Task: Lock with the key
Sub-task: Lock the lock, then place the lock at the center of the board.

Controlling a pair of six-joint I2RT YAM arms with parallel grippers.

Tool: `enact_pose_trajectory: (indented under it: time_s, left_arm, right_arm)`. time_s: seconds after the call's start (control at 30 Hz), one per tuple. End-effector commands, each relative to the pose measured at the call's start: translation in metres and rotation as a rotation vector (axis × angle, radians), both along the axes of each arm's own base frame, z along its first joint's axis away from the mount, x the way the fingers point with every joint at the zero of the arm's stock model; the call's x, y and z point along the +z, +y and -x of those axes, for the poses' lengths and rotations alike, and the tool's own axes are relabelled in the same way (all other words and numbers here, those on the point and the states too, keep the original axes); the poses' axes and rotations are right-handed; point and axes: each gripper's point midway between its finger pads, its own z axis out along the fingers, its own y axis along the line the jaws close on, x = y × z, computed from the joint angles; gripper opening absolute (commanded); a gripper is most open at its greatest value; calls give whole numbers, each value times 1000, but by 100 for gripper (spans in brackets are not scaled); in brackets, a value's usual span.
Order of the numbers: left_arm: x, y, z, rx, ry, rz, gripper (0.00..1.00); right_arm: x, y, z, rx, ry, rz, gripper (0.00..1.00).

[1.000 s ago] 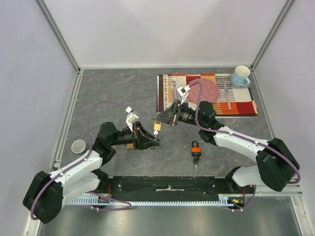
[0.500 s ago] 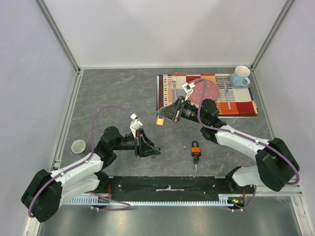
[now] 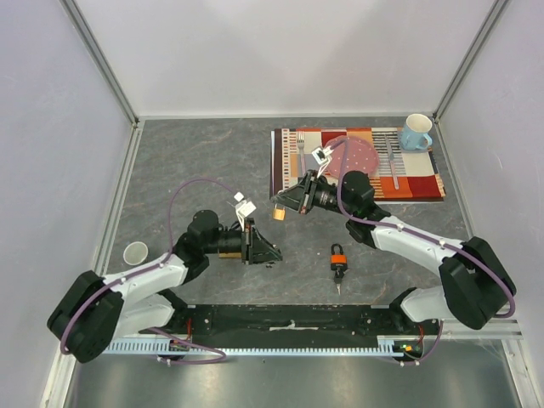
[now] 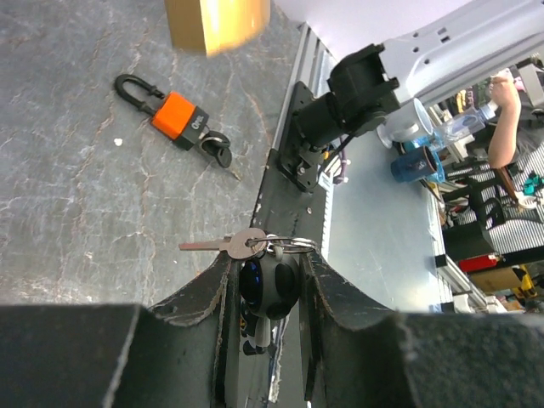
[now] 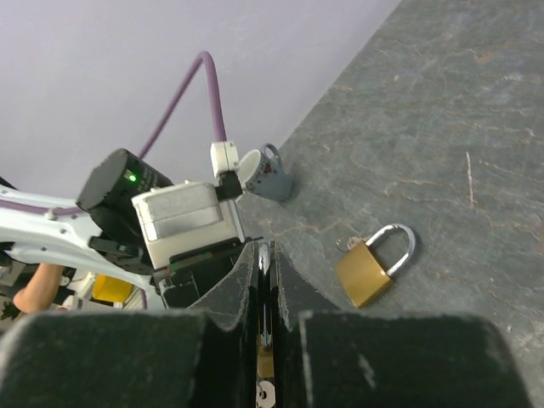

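Note:
My left gripper [image 3: 263, 250] is shut on a black fob [image 4: 269, 286]. A ring on the fob carries a silver key [image 4: 216, 245], which points to the back. My right gripper [image 3: 286, 202] is shut on the steel shackle [image 5: 265, 316] of a brass padlock [image 3: 279, 213] and holds it above the table, just beyond and right of the key. That padlock shows as a blurred brass block [image 4: 218, 22] at the top of the left wrist view. The two grippers face each other with a short gap between key and lock.
An orange padlock [image 3: 338, 254] with a key in it lies right of the left gripper. A second brass padlock [image 5: 371, 267] lies on the table by the left wrist. A placemat [image 3: 425, 185] with plate, cutlery and blue mug [image 3: 416, 133] sits back right. A small cup [image 3: 134, 252] stands at left.
The key and held padlock, close together a second ago, have drawn apart. The right gripper lifted the padlock back and right. The left gripper shifted right and toward the near edge.

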Motion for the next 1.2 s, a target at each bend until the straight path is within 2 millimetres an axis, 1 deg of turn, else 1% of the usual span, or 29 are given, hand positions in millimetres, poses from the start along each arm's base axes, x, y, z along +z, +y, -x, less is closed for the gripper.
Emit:
enact_pose_trajectory:
  time_s: [0.0,0.03,0.07,0.13,0.17,0.23,0.27,0.3,0.33,0.37,0.4,0.43,0.47,0.5,0.57,0.6,0.63,0.7,0.73,0.8,0.83,1.0,1.03,1.1,1.13,1.17]
  left_arm:
    - [0,-8,-20,35,-29,-30,2]
    - [-3,-8,-21,39,-18,-38,2]
    - [-7,-8,-23,50,-9,-47,2]
    - [-12,-6,-24,60,1,-57,2]
    - [-13,-4,-26,78,5,-62,2]
    - [-16,0,-25,98,8,-74,2]
    - [-18,2,-28,123,7,-85,2]
    - [-14,5,-29,140,-14,-80,2]
    - [-17,8,-29,153,-3,-97,2]
    - [-16,12,-34,192,-9,-102,2]
    - [-14,13,-35,206,-20,-105,2]
    - [-8,17,-34,223,-34,-100,2]
    - [-5,21,-39,260,-55,-105,2]
    - [-4,23,-40,276,-64,-110,2]
    - [5,32,-44,329,-105,-119,2]
    - [7,35,-45,345,-115,-121,2]
    - [14,39,-47,372,-141,-112,2]
    - [15,43,-47,387,-154,-126,2]
    - [18,45,-46,394,-161,-123,2]
    - [17,47,-45,399,-160,-129,2]
    - [16,47,-45,398,-156,-129,2]
    - [14,47,-43,392,-144,-122,2]
    - [14,46,-43,391,-144,-120,2]
    - [15,46,-42,387,-144,-117,2]
    - [16,46,-42,384,-146,-114,2]
    - [15,46,-42,385,-143,-114,2]
  right_arm:
    - [-41,-1,-2,10,26,100,0]
    - [-47,0,-2,12,37,111,0]
    - [-63,1,-3,15,66,134,0]
    - [-78,2,-5,18,94,157,0]
    - [-95,4,-6,25,129,179,0]
    - [-109,6,-9,28,155,195,0]
    - [-124,9,-10,41,183,214,0]
    - [-129,11,-11,44,188,217,0]
    - [-135,13,-12,46,195,221,0]
    - [-146,16,-13,52,220,232,0]
    - [-150,20,-11,65,226,233,0]
    - [-154,23,-11,72,229,237,0]
    - [-163,28,-10,79,245,248,0]
    - [-166,34,-7,87,243,251,0]
    - [-180,41,-7,78,257,270,0]
    - [-184,47,-3,86,262,273,0]
    - [-198,49,-1,88,288,287,0]
    - [-199,58,1,99,303,251,0]
    - [-209,58,3,105,326,254,0]
    - [-209,62,4,107,334,230,0]
    - [-215,62,5,106,344,233,0]
    - [-222,58,4,68,343,248,0]
    - [-220,57,3,64,332,252,1]
    - [-222,55,1,50,331,269,3]
    - [-219,56,-1,48,312,274,5]
    - [-224,53,-1,41,321,297,6]
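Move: Below the right hand, about 26 cm down, 6 cm to its left and 3 cm back, lies the bare table that its small padlock, pinched by the shackle, is taken to. The big brass padlock lies on the table about 17 cm to the hand's left and 2 cm back; the orange padlock about 13 cm right and 8 cm back. From the left hand, which holds the key, the small padlock hangs some 10 cm ahead, 3 cm right and 6 cm higher. Sinking fast by about 23 cm, the right hand carries the small padlock down to just over the table, edging left lower down and dipping its fingertips some 25 degrees, grip on the shackle kept, then holds there. The left hand keeps the key and eases forward and left, dipping, then rising, while its fingers swing counter-clockwise. ##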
